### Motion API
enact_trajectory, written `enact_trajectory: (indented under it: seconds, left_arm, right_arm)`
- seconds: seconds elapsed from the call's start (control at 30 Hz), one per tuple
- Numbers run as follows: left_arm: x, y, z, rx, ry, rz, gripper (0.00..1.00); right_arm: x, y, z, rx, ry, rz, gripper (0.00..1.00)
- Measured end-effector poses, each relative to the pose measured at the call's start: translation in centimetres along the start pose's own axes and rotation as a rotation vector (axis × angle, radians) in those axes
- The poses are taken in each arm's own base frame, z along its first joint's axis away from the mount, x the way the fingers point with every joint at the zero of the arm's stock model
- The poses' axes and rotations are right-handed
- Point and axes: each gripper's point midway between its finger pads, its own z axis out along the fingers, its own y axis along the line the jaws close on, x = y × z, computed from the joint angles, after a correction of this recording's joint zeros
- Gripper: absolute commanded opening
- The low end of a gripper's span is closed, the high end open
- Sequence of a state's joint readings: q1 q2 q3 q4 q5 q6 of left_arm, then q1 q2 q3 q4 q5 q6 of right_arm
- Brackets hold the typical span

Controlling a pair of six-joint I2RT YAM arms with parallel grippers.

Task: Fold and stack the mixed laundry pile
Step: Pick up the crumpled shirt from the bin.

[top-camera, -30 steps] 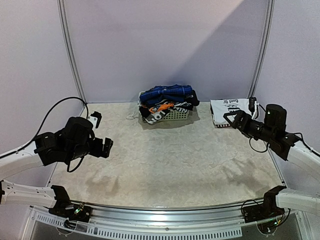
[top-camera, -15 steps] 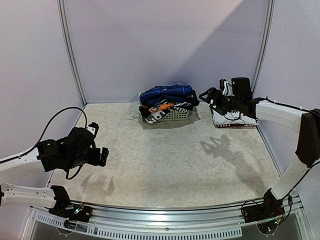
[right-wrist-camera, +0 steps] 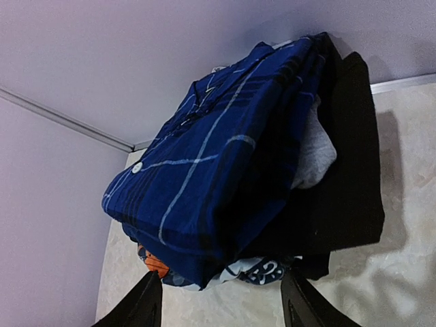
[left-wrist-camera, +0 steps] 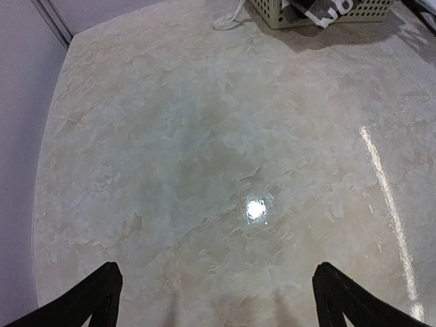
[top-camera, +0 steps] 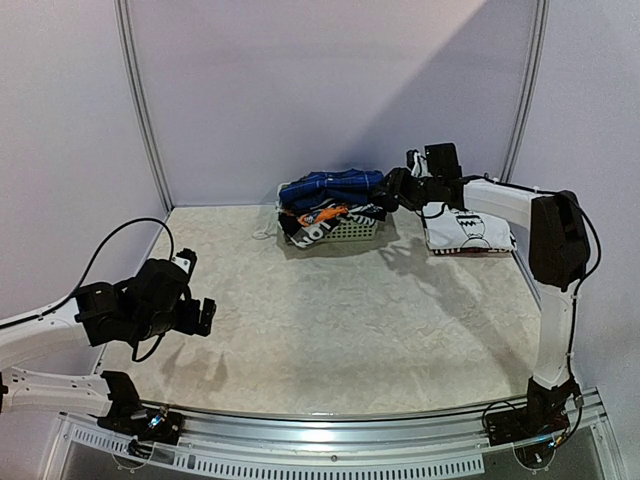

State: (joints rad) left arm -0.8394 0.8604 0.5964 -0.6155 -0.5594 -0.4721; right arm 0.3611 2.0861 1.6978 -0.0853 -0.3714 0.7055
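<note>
The mixed laundry pile [top-camera: 333, 198] is heaped in a small white slatted basket [top-camera: 352, 231] at the back of the table. A blue plaid shirt [top-camera: 330, 184] lies on top. My right gripper [top-camera: 393, 190] hovers at the pile's right end, open, with nothing between its fingers. In the right wrist view the plaid shirt [right-wrist-camera: 204, 170] fills the middle, with grey [right-wrist-camera: 315, 153], black [right-wrist-camera: 347, 197], navy printed [right-wrist-camera: 266, 269] and orange [right-wrist-camera: 155, 262] pieces beside and under it, just ahead of the right gripper [right-wrist-camera: 221, 306]. My left gripper [top-camera: 206, 316] hangs open over bare table at the near left.
A folded white garment with dark print [top-camera: 466, 228] lies at the back right, under the right arm. A white cord [left-wrist-camera: 228, 19] trails from the basket's left side. Purple walls close in the back and both sides.
My right arm has swung from the right side to the back and reached left to the laundry pile, its jaws narrowing. My left arm has sunk lower and drawn back a little.
</note>
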Motion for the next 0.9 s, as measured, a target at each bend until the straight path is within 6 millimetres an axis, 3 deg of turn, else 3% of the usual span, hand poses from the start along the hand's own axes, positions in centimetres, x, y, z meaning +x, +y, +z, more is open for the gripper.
enact_trajectory:
  seconds: [0.13, 0.2, 0.47, 0.73, 0.9]
  left_arm:
    - [0.0, 0.0, 0.0, -0.003, -0.002, 0.000, 1.00]
    - [0.0, 0.0, 0.1, -0.003, -0.001, 0.001, 1.00]
    - [-0.1, -0.1, 0.2, -0.006, 0.000, 0.009, 0.99]
    - [-0.1, -0.1, 0.2, -0.006, 0.000, 0.009, 1.00]
    - [-0.3, -0.4, 0.2, 0.010, -0.010, 0.000, 1.00]
  right_arm:
    - [-0.3, -0.5, 1.8, -0.006, 0.005, -0.006, 0.52]
    - [-0.5, -0.7, 2.5, -0.008, 0.004, -0.009, 0.44]
    - [-1.8, 0.1, 4.2, -0.053, -0.019, -0.050, 0.01]
    - [-2.7, 2.1, 4.3, -0.094, -0.052, -0.082, 0.00]
    - [-3.5, 6.0, 3.6, -0.139, -0.088, -0.124, 0.00]
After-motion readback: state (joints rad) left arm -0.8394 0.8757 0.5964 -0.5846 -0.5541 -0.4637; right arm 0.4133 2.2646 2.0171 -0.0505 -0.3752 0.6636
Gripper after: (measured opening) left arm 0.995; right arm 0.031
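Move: The right hand hovers at the right-hand end of the bin with its fingers half open; the middle of the crumpled blue plaid shirt lies about 12 cm to its left, 4 cm ahead and roughly level. The bin sits beneath, its middle some 12 cm left, 1 cm ahead and 13 cm down; the folded white shirt is about 22 cm right, 6 cm back and 15 cm below. From the left hand the plaid shirt is some 35 cm ahead, 27 cm right and 5 cm higher. The right hand eases about 4 cm forward and 2 cm left, dipping a little over 1 cm onto the near right-hand end of the plaid shirt, while its half-open fingers shut and pinch the cloth. Keeping that grip, it then turns upward and lifts about 6 cm from its lowest point, drifting some 3 cm farther left over the bin as the fingers tip up by about 10 degrees. ##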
